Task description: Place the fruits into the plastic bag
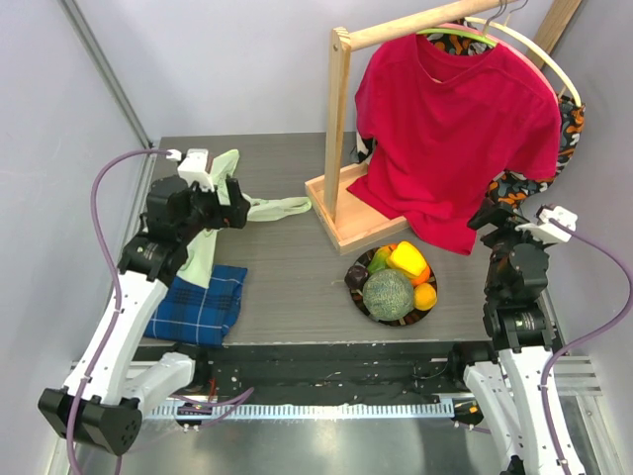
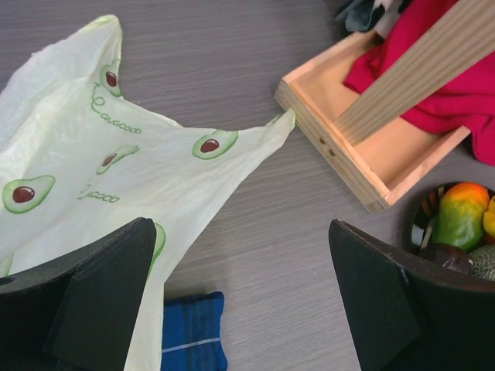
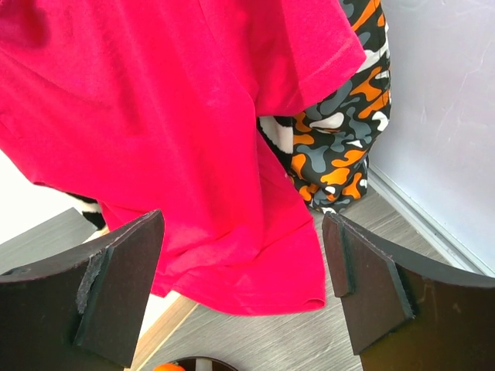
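Note:
The fruits sit piled on a dark plate (image 1: 355, 294) at the table's front right: a netted melon (image 1: 388, 293), a yellow piece (image 1: 406, 258), an orange (image 1: 425, 296), a green piece (image 1: 378, 260) and a dark purple piece (image 1: 356, 277). The plastic bag (image 1: 269, 208), pale green with avocado prints, lies flat at the left, partly under my left arm. Above its edge my left gripper (image 1: 240, 204) hangs open and empty; the bag (image 2: 116, 170) fills that wrist view's left side. My right gripper (image 1: 492, 217) is open and empty, raised to the right of the plate, facing the shirt.
A wooden rack base (image 1: 341, 213) with an upright post stands between bag and plate. A red T-shirt (image 1: 455, 129) and a camouflage garment (image 1: 569, 129) hang from the rack. A blue plaid cloth (image 1: 203, 302) lies at the front left, its corner under the bag.

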You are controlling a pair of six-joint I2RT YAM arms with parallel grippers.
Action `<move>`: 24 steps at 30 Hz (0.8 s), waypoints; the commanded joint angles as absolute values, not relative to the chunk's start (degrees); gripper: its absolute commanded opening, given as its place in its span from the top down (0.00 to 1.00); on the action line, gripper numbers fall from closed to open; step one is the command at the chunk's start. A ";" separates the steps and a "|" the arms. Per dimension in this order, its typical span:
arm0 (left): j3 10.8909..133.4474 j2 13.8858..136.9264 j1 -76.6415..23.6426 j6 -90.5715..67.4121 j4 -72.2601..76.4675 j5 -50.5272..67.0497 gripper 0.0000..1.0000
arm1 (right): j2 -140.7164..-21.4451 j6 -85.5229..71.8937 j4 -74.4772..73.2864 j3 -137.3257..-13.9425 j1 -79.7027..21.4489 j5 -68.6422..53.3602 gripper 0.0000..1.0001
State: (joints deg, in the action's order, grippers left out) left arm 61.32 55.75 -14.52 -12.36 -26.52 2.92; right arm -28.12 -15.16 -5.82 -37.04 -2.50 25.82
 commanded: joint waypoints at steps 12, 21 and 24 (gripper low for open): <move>77.43 80.93 -33.57 4.39 -41.91 -25.99 0.00 | -32.34 -15.38 -6.68 -39.64 -2.37 21.01 0.09; 73.48 84.64 -33.40 6.06 -38.50 -36.82 0.00 | -34.62 -15.38 -6.06 -39.81 -2.37 18.46 0.09; 72.86 86.82 -32.87 5.71 -39.46 -36.91 0.00 | -35.42 -15.47 -6.24 -40.60 -2.37 17.41 0.09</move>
State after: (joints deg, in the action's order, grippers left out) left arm 73.32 85.65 -33.61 4.78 -39.72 -32.73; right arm -34.54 -15.18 -8.29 -37.19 -2.50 19.29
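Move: The avocado-print plastic bag lies on the table with its middle roughly 8 cm ahead of the left hand and 14 cm to its left, some 27 cm below; the blue cloth is about 16 cm back and 11 cm left, the rack tray's near end about 8 cm ahead and 18 cm right. From the right hand, the fruit plate is some 6 cm back, 18 cm left and 25 cm down, the shirt hem about 5 cm ahead and 4 cm left. Bring the left gripper down about 10 cm and slightly forward towards the bag, swinging out to the right and then mostly back on the way, while rolling the wrist some 45 degrees, left side up, and tipping it further down; keep its fingers wide open. Ease the open right gripper down, with a little forward and left, towards the fruit plate, nosing down slightly. ##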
